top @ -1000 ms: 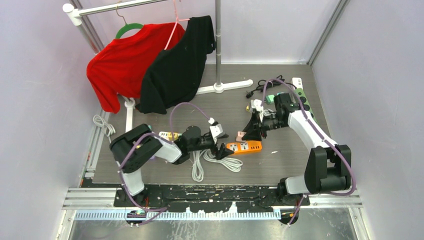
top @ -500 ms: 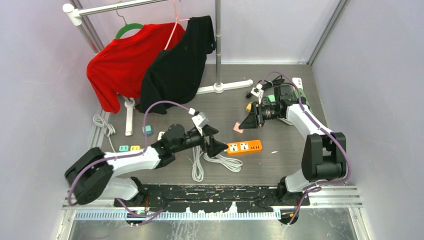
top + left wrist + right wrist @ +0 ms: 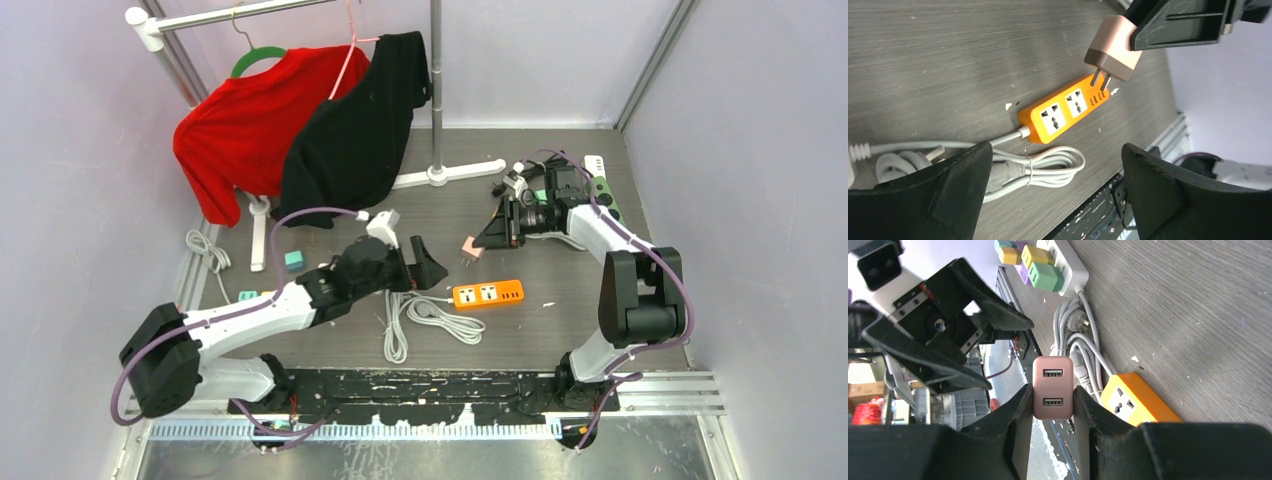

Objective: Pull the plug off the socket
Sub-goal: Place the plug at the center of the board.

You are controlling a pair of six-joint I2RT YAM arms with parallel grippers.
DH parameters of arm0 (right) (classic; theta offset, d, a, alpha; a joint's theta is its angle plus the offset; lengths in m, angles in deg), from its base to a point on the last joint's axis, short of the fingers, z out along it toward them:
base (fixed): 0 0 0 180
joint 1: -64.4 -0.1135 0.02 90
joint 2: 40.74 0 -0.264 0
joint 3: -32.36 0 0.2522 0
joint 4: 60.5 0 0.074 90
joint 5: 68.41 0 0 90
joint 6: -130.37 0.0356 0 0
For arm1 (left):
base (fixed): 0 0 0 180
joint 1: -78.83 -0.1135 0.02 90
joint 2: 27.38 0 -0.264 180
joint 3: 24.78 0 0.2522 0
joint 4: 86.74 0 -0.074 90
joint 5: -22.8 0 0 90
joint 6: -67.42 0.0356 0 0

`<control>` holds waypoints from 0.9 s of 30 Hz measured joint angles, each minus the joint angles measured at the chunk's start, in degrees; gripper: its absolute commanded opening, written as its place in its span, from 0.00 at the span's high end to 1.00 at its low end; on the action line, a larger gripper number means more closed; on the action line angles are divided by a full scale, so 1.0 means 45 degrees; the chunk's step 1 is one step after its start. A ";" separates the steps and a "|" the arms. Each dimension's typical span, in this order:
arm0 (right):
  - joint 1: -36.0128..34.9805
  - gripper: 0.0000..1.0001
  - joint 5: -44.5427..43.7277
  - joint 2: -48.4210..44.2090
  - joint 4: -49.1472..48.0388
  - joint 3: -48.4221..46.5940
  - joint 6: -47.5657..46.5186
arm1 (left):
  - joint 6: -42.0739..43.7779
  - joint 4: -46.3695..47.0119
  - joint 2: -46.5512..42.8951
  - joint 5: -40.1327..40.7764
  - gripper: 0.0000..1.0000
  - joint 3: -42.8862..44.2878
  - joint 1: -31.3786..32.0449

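The orange socket strip (image 3: 488, 293) (image 3: 1065, 108) (image 3: 1138, 397) lies flat on the floor, both outlets bare. The pink plug (image 3: 470, 248) (image 3: 1113, 47) (image 3: 1052, 387) hangs in the air above and behind it, prongs free of the strip. My right gripper (image 3: 478, 243) (image 3: 1052, 390) (image 3: 1178, 22) is shut on the plug's two sides. My left gripper (image 3: 428, 262) (image 3: 1056, 150) stands wide open just left of the strip, above its white coiled cable (image 3: 430, 318) (image 3: 1048, 165), with nothing between its fingers.
A clothes rack with a red shirt (image 3: 245, 125) and a black garment (image 3: 355, 135) stands at the back, its white foot (image 3: 437, 175) on the floor. A white strip with coloured plugs (image 3: 1048, 265) lies at the left. A green strip (image 3: 603, 190) lies at the far right.
My left gripper has opened wide and risen away from the orange strip. My right gripper has carried the pink plug back, away from the socket.
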State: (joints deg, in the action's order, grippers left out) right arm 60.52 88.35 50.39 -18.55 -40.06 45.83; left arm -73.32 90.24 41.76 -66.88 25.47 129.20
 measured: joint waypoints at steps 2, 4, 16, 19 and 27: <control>0.0000 0.99 -0.0015 0.0199 -0.0010 0.0000 0.0243 | -0.0219 -0.1758 0.0461 0.1166 0.01 0.1214 0.0661; 0.0000 0.99 -0.0019 0.0306 -0.0019 0.0000 0.0423 | -0.0321 -0.3274 0.1039 0.2375 0.02 0.2565 0.1394; -0.0029 0.99 -0.0053 0.0345 -0.0058 0.0000 0.0641 | 0.0903 -0.7247 0.4716 0.6217 0.03 0.7766 0.3157; -0.0029 0.99 -0.0049 0.0389 -0.0029 0.0000 0.0627 | 0.1428 -0.7815 0.5727 0.6557 0.04 0.9160 0.3264; -0.0063 0.99 -0.0053 0.0427 0.0092 0.0000 0.0539 | 0.2331 -0.8616 0.7164 0.6955 0.06 1.0681 0.3322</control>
State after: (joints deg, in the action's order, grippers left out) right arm 60.24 88.11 52.32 -18.13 -40.06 48.25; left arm -62.83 51.46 74.00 -35.58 73.53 144.15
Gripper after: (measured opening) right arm 0.375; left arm 0.953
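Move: The pink plug is held between the right hand's fingers, practically at its hand point, about 1 cm left and 1 cm below. From the left hand, which is empty and wide open, that plug lies roughly 8 cm right, 4 cm ahead and 2 cm lower. The orange strip sits about 12 cm right of the left hand, 3 cm back and 10 cm down; the white cord bundle is some 4 cm right, 8 cm back and 11 cm down. The right hand keeps its pinch on the pink plug and stays almost in place, holding the plug up beyond the orange strip. The left hand closes in on that plug, going right about 8 cm, then also forward some 4 cm, while its wrist swings about 35 degrees so the fingers point steeply down; they stay wide open. ##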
